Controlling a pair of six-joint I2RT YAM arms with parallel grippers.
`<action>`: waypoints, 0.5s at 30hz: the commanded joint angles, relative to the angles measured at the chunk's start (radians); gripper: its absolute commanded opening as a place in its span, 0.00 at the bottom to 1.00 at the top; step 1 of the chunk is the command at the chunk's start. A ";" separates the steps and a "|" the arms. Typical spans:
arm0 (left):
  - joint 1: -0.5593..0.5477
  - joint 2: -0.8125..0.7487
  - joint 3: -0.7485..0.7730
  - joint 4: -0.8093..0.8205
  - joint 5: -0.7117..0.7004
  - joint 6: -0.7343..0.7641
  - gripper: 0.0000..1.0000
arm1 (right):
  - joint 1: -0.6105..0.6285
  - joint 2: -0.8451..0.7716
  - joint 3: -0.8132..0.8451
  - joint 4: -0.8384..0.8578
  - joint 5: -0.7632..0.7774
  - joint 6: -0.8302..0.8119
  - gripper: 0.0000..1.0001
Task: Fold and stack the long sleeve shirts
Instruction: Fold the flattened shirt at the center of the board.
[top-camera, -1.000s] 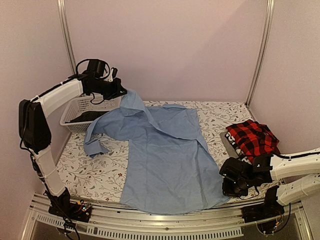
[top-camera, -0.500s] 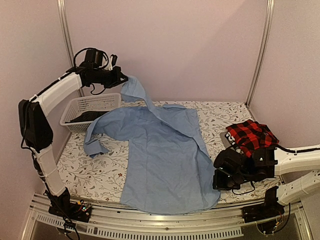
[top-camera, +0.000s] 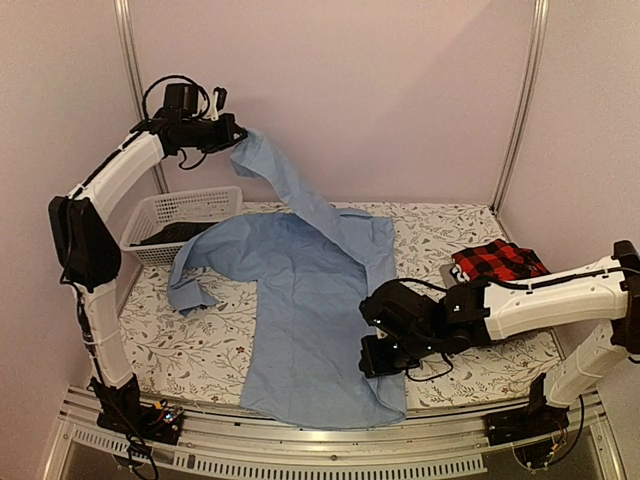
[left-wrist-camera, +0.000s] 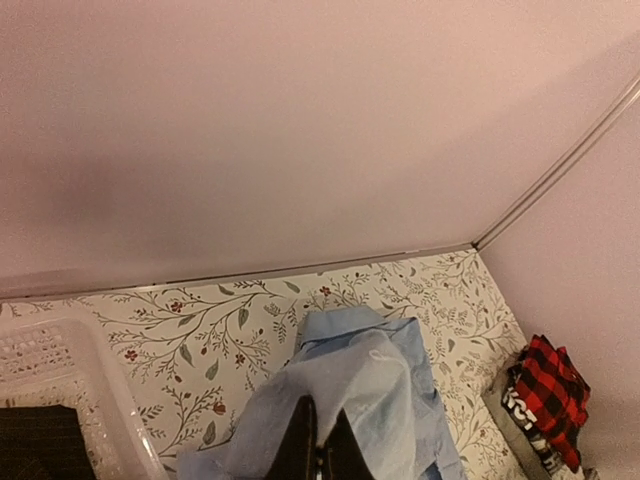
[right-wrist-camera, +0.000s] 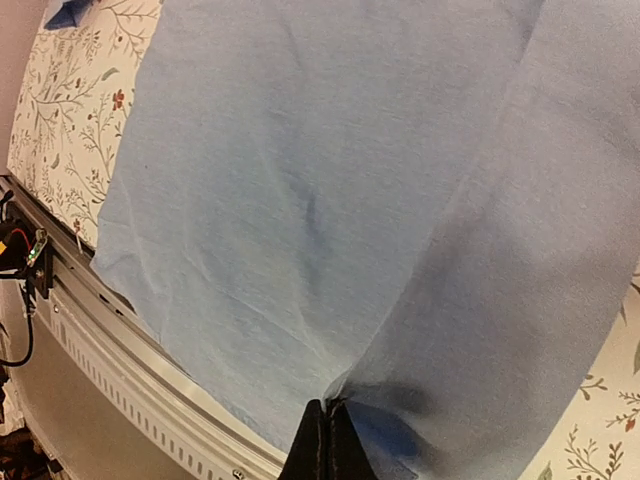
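A light blue button-up shirt (top-camera: 300, 300) lies spread across the flowered table. High at the back left, my left gripper (top-camera: 232, 133) is shut on its right sleeve (top-camera: 290, 190) and holds it up; in the left wrist view the cloth (left-wrist-camera: 370, 390) drapes over the left gripper (left-wrist-camera: 320, 455). My right gripper (top-camera: 375, 355) is shut on the shirt's right hem and holds it over the shirt's body; the right wrist view shows the right gripper (right-wrist-camera: 328, 440) pinching the blue cloth (right-wrist-camera: 300, 200). A folded red-and-black plaid shirt (top-camera: 500, 268) lies at the right on a folded grey one.
A white lattice basket (top-camera: 180, 222) with dark cloth inside stands at the back left. The shirt's other sleeve (top-camera: 195, 280) lies bunched beside it. The table's metal front rail (top-camera: 300, 440) runs just below the shirt's hem. Pink walls close in the back and sides.
My right gripper has shut on the shirt's right hem and pulled it left over the shirt's body. My left gripper has lifted the sleeve higher.
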 joint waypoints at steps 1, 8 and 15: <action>0.023 0.035 0.039 -0.023 -0.003 0.028 0.00 | 0.007 0.113 0.101 0.102 -0.110 -0.113 0.00; 0.023 0.036 0.022 -0.015 0.001 0.023 0.00 | -0.021 0.254 0.178 0.148 -0.200 -0.153 0.00; 0.025 0.030 0.013 -0.014 0.009 0.032 0.00 | -0.058 0.247 0.139 0.158 -0.230 -0.120 0.00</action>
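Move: Both hands already grip the shirt. The right's goal, the lower middle of the shirt, lies about 8 cm left of it, level fore and aft, some 8 cm below; the hem's left corner is 27 cm left, 5 cm back. The left hand hovers some 33 cm above the shirt's left shoulder, which is 4 cm ahead and 5 cm left; the collar is 27 cm right, 11 cm ahead, the basket 23 cm left, 5 cm ahead. Keep the right gripper pinched on the hem and carry it about 7 cm left across the lower shirt, turning some 10 degrees counter-clockwise, then ease it down about 2 cm. With the left gripper, keep hold of the lifted strip, lower it roughly 2 cm while drifting slightly forward, then hold it there. ##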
